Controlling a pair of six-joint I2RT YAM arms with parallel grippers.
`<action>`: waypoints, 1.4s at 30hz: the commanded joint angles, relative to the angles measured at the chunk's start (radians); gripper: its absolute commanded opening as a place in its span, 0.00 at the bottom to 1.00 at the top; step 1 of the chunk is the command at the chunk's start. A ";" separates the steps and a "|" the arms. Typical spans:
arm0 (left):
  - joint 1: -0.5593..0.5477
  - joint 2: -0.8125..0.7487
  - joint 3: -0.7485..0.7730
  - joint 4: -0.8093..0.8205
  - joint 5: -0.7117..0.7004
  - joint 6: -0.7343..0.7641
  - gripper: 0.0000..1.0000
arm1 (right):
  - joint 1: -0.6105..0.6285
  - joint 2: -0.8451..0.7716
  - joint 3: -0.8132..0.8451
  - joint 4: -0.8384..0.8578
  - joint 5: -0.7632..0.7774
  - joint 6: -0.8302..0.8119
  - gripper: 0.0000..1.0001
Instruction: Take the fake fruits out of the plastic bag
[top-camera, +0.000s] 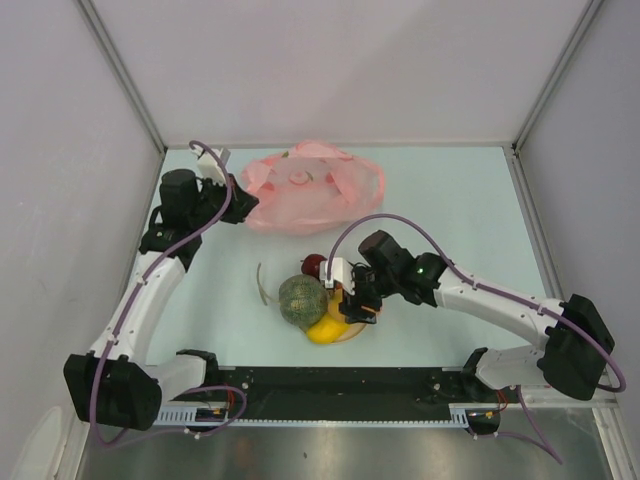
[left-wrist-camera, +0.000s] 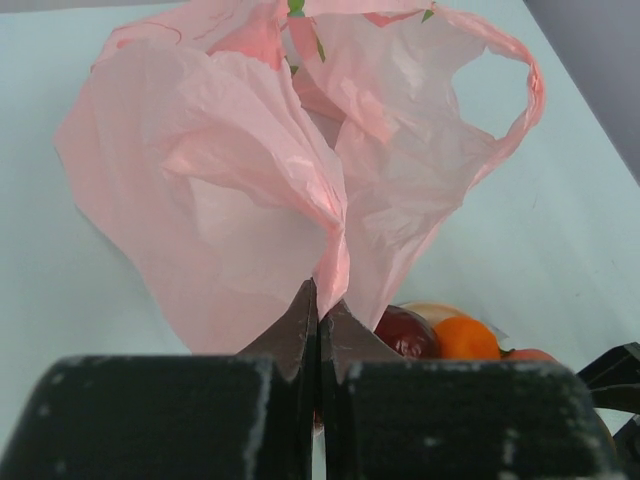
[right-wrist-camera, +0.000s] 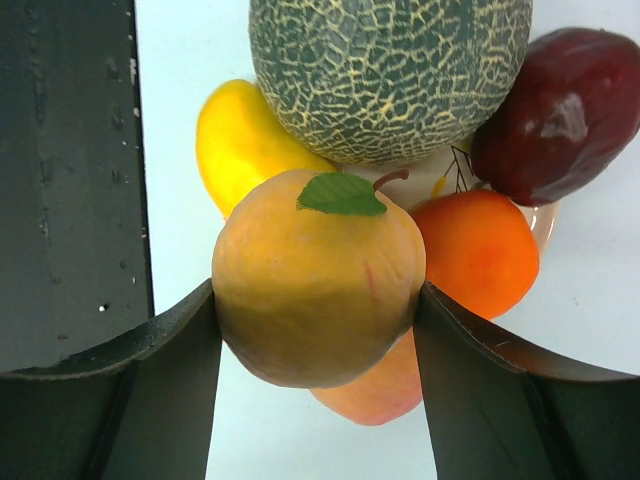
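Note:
The pink plastic bag (top-camera: 310, 190) lies crumpled at the back of the table. My left gripper (top-camera: 238, 193) is shut on a fold of its left edge, and the film (left-wrist-camera: 250, 170) rises from the pinched tips of the left gripper (left-wrist-camera: 320, 300). My right gripper (top-camera: 345, 295) is shut on a peach-coloured round fruit with a green leaf (right-wrist-camera: 315, 280), held just above the heap. Below it are the netted melon (right-wrist-camera: 390, 70), the dark red apple (right-wrist-camera: 560, 115), the orange (right-wrist-camera: 480, 250), the yellow oblong fruit (right-wrist-camera: 240, 140) and another peach-coloured one (right-wrist-camera: 375, 390).
The fruits sit on a cream plate (right-wrist-camera: 540, 225) near the table's middle front, melon (top-camera: 302, 300) to the left. A black rail (top-camera: 330, 385) runs along the near edge. Grey walls enclose the table on three sides.

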 joint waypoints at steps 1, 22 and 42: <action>-0.003 -0.038 -0.014 0.002 0.000 0.002 0.00 | 0.001 -0.024 -0.013 0.075 0.043 0.023 0.43; 0.005 -0.066 -0.060 0.016 0.011 -0.012 0.00 | -0.008 0.014 -0.049 0.168 0.060 0.055 0.54; 0.005 -0.064 -0.045 -0.173 0.031 0.150 0.00 | -0.290 -0.081 0.139 0.084 0.123 0.377 1.00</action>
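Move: The yellow peach still in the right fingers goes to a spot on top of the fruit heap, about 2 cm ahead of that hand and 1 cm below. Around it, 3 to 5 cm lower than the hand, lie the orange, 5 cm ahead and 1 cm right; the melon, 3 cm ahead and 8 cm left; the mango, 3 cm back and 3 cm left; and the red peach, 2 cm ahead and 5 cm right. From the left hand the spot is roughly 15 cm back, 19 cm right and 14 cm below. The yellow peach is carried about 2 cm forward over the heap and lowered about 1 cm between melon, orange and red peach; there the right fingers spread fully and let go. The open hand then leaves forward and up, a little to the right, some 4 cm on, turning about 15 degrees clockwise. The left hand keeps its pinch on the bag's edge, easing back and down about 2 cm. ##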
